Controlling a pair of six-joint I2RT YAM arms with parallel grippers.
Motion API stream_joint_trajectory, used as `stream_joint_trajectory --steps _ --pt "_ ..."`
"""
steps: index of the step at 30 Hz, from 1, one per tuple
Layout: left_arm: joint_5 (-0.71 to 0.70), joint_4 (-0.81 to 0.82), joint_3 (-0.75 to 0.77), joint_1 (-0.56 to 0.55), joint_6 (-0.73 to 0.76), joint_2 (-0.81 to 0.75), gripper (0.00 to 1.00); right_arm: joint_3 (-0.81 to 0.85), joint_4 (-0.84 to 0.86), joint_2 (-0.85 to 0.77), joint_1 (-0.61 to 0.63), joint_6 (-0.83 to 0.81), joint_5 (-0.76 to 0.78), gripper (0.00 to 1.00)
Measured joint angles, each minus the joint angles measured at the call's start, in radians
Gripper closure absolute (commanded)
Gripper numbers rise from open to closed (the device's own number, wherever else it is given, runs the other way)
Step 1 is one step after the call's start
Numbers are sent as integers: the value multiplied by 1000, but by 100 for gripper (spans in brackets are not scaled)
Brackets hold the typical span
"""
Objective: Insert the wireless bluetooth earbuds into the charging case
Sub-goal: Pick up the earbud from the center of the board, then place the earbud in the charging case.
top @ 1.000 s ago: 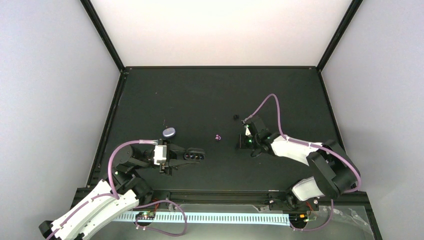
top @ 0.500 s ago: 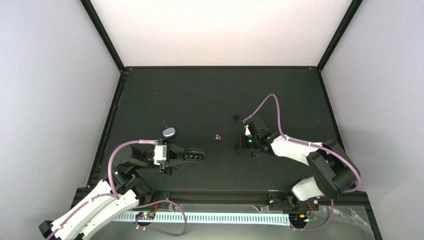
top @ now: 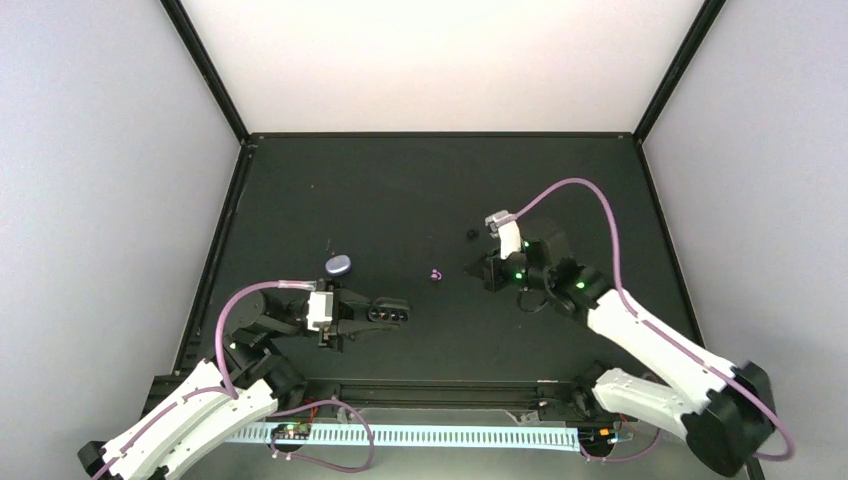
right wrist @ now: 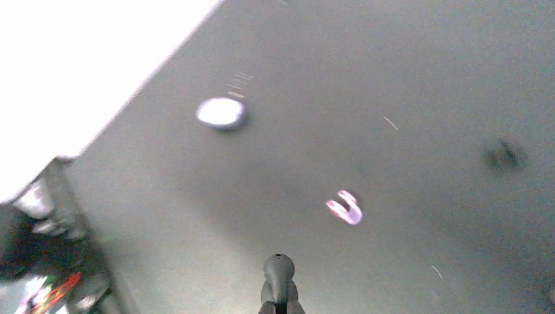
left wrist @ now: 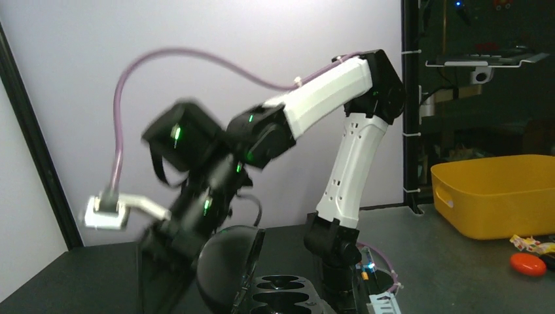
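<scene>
My left gripper (top: 371, 312) is shut on the black charging case (top: 389, 311), which it holds open. The left wrist view shows the case's domed lid (left wrist: 222, 268) raised beside the tray of empty wells (left wrist: 286, 292). My right gripper (top: 474, 270) points left, shut on a small dark rounded earbud (right wrist: 278, 266) that sticks out past its tips above the mat. A purple-pink earbud (top: 434, 274) (right wrist: 345, 208) lies on the mat just left of that gripper. A black earbud (top: 472, 234) (right wrist: 504, 156) lies farther back.
A second, bluish oval case (top: 338, 264) (right wrist: 221, 112) sits shut on the black mat (top: 420, 190), behind my left gripper. In the left wrist view, a yellow bin (left wrist: 497, 193) and a small red object (left wrist: 527, 263) lie off to the right, beyond the right arm's base.
My right arm has lifted and stretched out. Its gripper has swung from pointing down at the mat to pointing left. The left arm and the case have not moved.
</scene>
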Motion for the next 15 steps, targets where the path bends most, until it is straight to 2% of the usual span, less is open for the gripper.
stream_joint_trajectory --steps 5,8,12,15 --pt "30 10 0 0 -1 0 98 208 -135 -166 169 -201 -94 99" --pt "39 10 0 0 -1 -5 98 349 -254 -220 200 -294 -142 99" --pt "57 14 0 0 -1 -7 98 519 -409 -210 229 -385 -161 99" --pt "68 15 0 0 -1 0 98 649 -534 -163 307 -439 -149 99"
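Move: The right gripper, its fingertips already shut on the earbud, hangs some 13 cm above the board. The open charging case in the left gripper lies about 17 cm back, 15 cm left and 18 cm above it. On the board, the pink piece is roughly 6 cm ahead and 8 cm left; the second earbud about 15 cm ahead and 1 cm left. For the left hand the case is right between its fingers. Swiftly carry the earbud up and back towards the open charging case with the right gripper, about 23 cm up and 14 cm back. On the way, tip the fingers up out of their downward slant and swing them counter-clockwise some 35 degrees, so they come to point left towards the case; keep them shut. Leave the case held in the left gripper. ##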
